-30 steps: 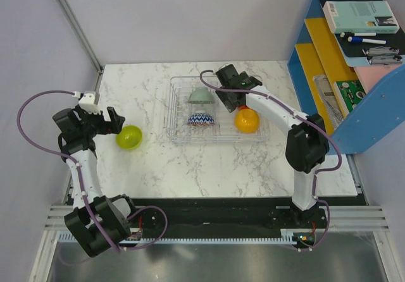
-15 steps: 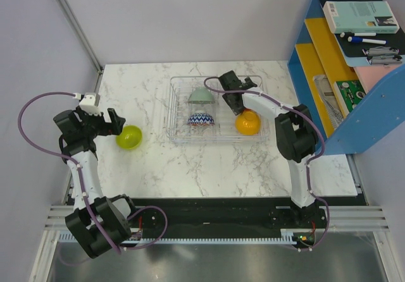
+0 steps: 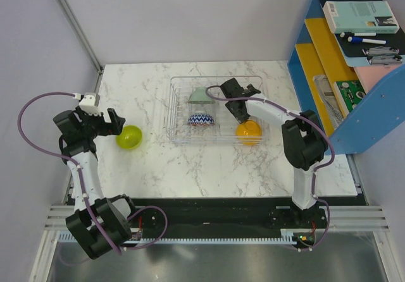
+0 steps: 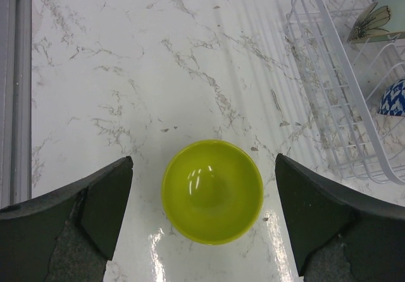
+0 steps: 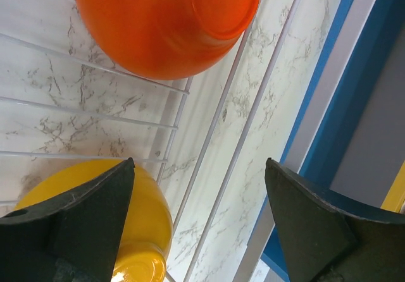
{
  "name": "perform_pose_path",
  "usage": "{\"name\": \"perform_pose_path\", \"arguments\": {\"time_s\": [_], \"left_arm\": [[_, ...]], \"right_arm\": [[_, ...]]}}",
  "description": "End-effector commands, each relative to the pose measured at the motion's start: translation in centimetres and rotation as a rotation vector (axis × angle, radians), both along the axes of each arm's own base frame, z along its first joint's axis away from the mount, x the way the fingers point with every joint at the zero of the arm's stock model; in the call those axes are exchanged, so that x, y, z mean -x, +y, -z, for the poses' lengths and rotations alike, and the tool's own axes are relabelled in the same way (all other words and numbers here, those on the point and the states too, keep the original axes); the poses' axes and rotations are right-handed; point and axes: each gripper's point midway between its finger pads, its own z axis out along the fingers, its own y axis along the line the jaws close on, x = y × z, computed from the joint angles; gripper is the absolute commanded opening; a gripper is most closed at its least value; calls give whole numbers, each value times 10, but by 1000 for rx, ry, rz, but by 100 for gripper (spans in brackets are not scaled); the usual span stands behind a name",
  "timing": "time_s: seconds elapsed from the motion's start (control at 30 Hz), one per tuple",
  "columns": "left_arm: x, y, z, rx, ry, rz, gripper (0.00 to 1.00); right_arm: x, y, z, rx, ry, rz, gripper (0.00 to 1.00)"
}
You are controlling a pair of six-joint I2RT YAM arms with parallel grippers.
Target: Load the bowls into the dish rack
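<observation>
The lime green bowl sits upright on the marble table, left of the dish rack. My left gripper hangs open above it, a finger on each side without touching; in the top view this left gripper is just behind the green bowl. In the rack are the pale grey-green bowl, the zigzag bowl and the orange-yellow bowl. The red-orange bowl lies on the rack wires beyond the yellow bowl. My right gripper is open and empty over the rack's right end.
A blue shelf unit with books and pens stands against the table's right side, close to the rack. The rack's edge lies to the right of the green bowl. A grey wall runs along the table's left edge.
My right gripper has swung from the back of the rack toward its near right corner, now over the orange-yellow bowl. The left arm and green bowl have not moved.
</observation>
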Motion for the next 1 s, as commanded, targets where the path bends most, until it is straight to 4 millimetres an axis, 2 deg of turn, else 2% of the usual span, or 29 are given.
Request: {"name": "perform_pose_path", "arguments": {"time_s": [0.0, 0.13, 0.2, 0.3, 0.33, 0.43, 0.57, 0.73, 0.97], "left_arm": [[-2, 4, -13, -30, -52, -6, 100], [-3, 13, -12, -53, -46, -47, 100], [-5, 23, -12, -74, -34, -94, 100], [-8, 39, -6, -83, 7, -161, 100], [-8, 44, -1, -85, 31, -183, 100], [-6, 52, 3, -108, 54, -213, 100], [-1, 43, 23, -112, 101, -146, 100], [11, 20, 45, -132, 133, 11, 100], [30, 2, 79, -153, 244, 179, 98]], "right_arm": [[15, -11, -14, 48, -3, -2, 91], [24, -13, -11, 61, 3, -7, 91], [18, -13, -22, 61, -38, 2, 91], [3, -9, -49, 52, -116, 8, 92], [-5, -5, -64, 33, -153, 8, 93], [-18, 4, -91, -6, -214, -1, 94], [-27, 11, -111, -49, -269, -7, 95], [-31, 1, -112, 5, -295, 8, 95], [-41, -12, -89, 33, -259, 31, 96]]}}
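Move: The green bowl lies roughly 4 cm ahead of the left hand, 2 cm to its right and 14 cm below; the dish rack's middle is some 17 cm ahead, 40 cm right and 12 cm down. Close to the right hand, in the rack, stand the yellow bowl about 8 cm straight back and the orange bowl about 8 cm ahead and 1 cm left, both some 4 cm lower. The blue patterned bowl is around 20 cm to that hand's left, 2 cm back and 4 cm lower. Down towards the green bowl by about 6 cm goes the left hand, open, swinging left first and then partly back right while it draws back slightly and tips its fingers some 10 degrees downward. The open right hand eases back a touch, then lifts about 9 cm and reaches a little forward, its fingers tilting up, clearing the yellow bowl and rising above the orange one. ##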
